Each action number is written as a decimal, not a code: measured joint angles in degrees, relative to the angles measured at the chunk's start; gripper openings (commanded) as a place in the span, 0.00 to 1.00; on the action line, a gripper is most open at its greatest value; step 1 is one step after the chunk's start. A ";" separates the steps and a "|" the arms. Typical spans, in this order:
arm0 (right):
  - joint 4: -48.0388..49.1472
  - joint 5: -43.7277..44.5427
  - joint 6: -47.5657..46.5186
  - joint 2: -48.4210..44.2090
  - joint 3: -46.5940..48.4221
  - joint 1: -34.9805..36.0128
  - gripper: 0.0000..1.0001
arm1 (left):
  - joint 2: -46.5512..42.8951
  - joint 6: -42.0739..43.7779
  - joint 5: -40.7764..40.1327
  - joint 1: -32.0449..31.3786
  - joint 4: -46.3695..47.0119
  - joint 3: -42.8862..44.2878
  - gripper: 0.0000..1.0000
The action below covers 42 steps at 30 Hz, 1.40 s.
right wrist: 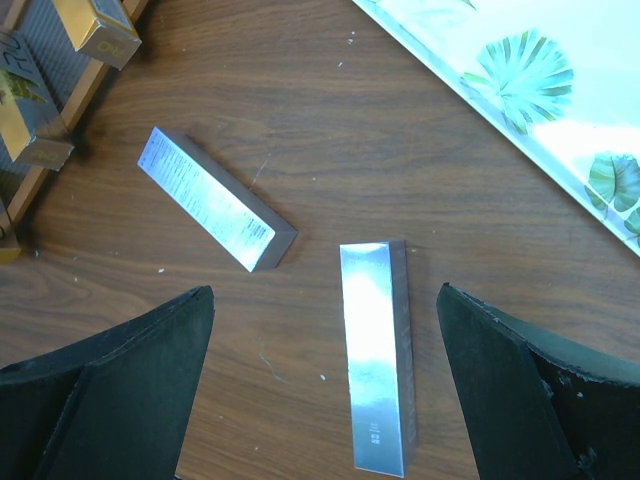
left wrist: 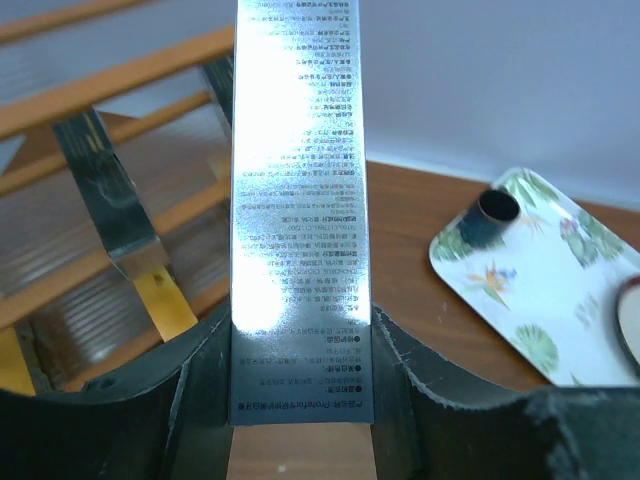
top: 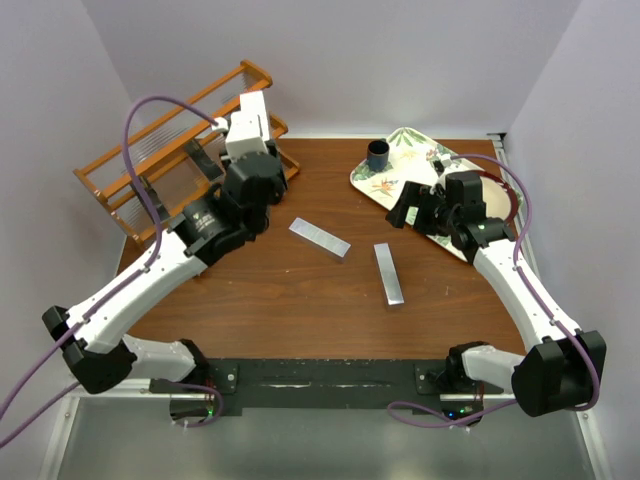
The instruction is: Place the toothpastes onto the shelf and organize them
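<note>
My left gripper [top: 247, 150] is shut on a silver toothpaste carton [left wrist: 300, 200], which sticks out ahead of the jaws toward the orange-brown shelf [top: 160, 150]. On the shelf rails lie dark cartons with gold ends [left wrist: 165, 300]. Two more silver cartons lie flat on the table: one [right wrist: 215, 200] angled near the shelf, the other [right wrist: 375, 350] lengthwise. My right gripper [right wrist: 325, 295] hangs open above that second carton [top: 389, 272], with nothing between its fingers.
A floral white tray [top: 405, 175] sits at the back right with a small dark cup [top: 379, 154] on it, just behind my right gripper. Gold carton ends [right wrist: 95, 25] show at the shelf's corner. White walls close in on three sides.
</note>
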 measured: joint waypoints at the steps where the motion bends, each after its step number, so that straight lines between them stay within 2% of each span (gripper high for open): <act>1: 0.00 0.00 0.00 0.00 0.00 0.00 0.98 | 0.70 1.14 -0.04 1.42 0.96 0.94 0.20; 9: 0.00 0.00 0.00 0.00 0.00 0.00 0.98 | 9.07 6.34 0.11 13.84 5.84 7.91 0.20; 15: 0.00 0.00 -0.02 0.00 0.00 0.02 0.98 | 14.97 6.25 -0.17 18.64 8.68 11.78 0.21; 28: -0.02 0.00 -0.20 0.39 0.02 0.07 0.98 | 28.20 5.57 -4.24 23.04 11.82 20.70 0.22; 34: -0.04 0.00 -0.39 0.57 0.02 0.52 0.98 | 34.51 4.90 -4.81 23.69 11.63 26.29 0.25; 42: -0.13 0.02 -0.92 1.20 0.02 1.20 0.98 | 37.42 3.39 -4.35 25.05 10.64 28.46 0.30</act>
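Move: The silver toothpaste box, already held and pointing ahead of the left hand, is bound for the right end of the shelf's top tier, about 26 cm ahead of that hand, 10 cm to its left and 8 cm lower. The rightmost dark toothpaste sits some 18 cm ahead, 4 cm left and 18 cm below; the rightmost yellow toothpaste about 12 cm straight ahead, 28 cm down. From the right hand that top-tier spot is roughly 25 cm ahead, 48 cm left and 10 cm higher. The silver toothpaste box, still pinched by its near end in the left fingers, is carried forward about 21 cm and some 9 cm left, most of the leftward part coming early, towards the right end of the shelf's top tier. The hand turns nearly 30 degrees counter-clockwise, rises a little at first, then slows and sinks to about 3 cm below its starting height. ##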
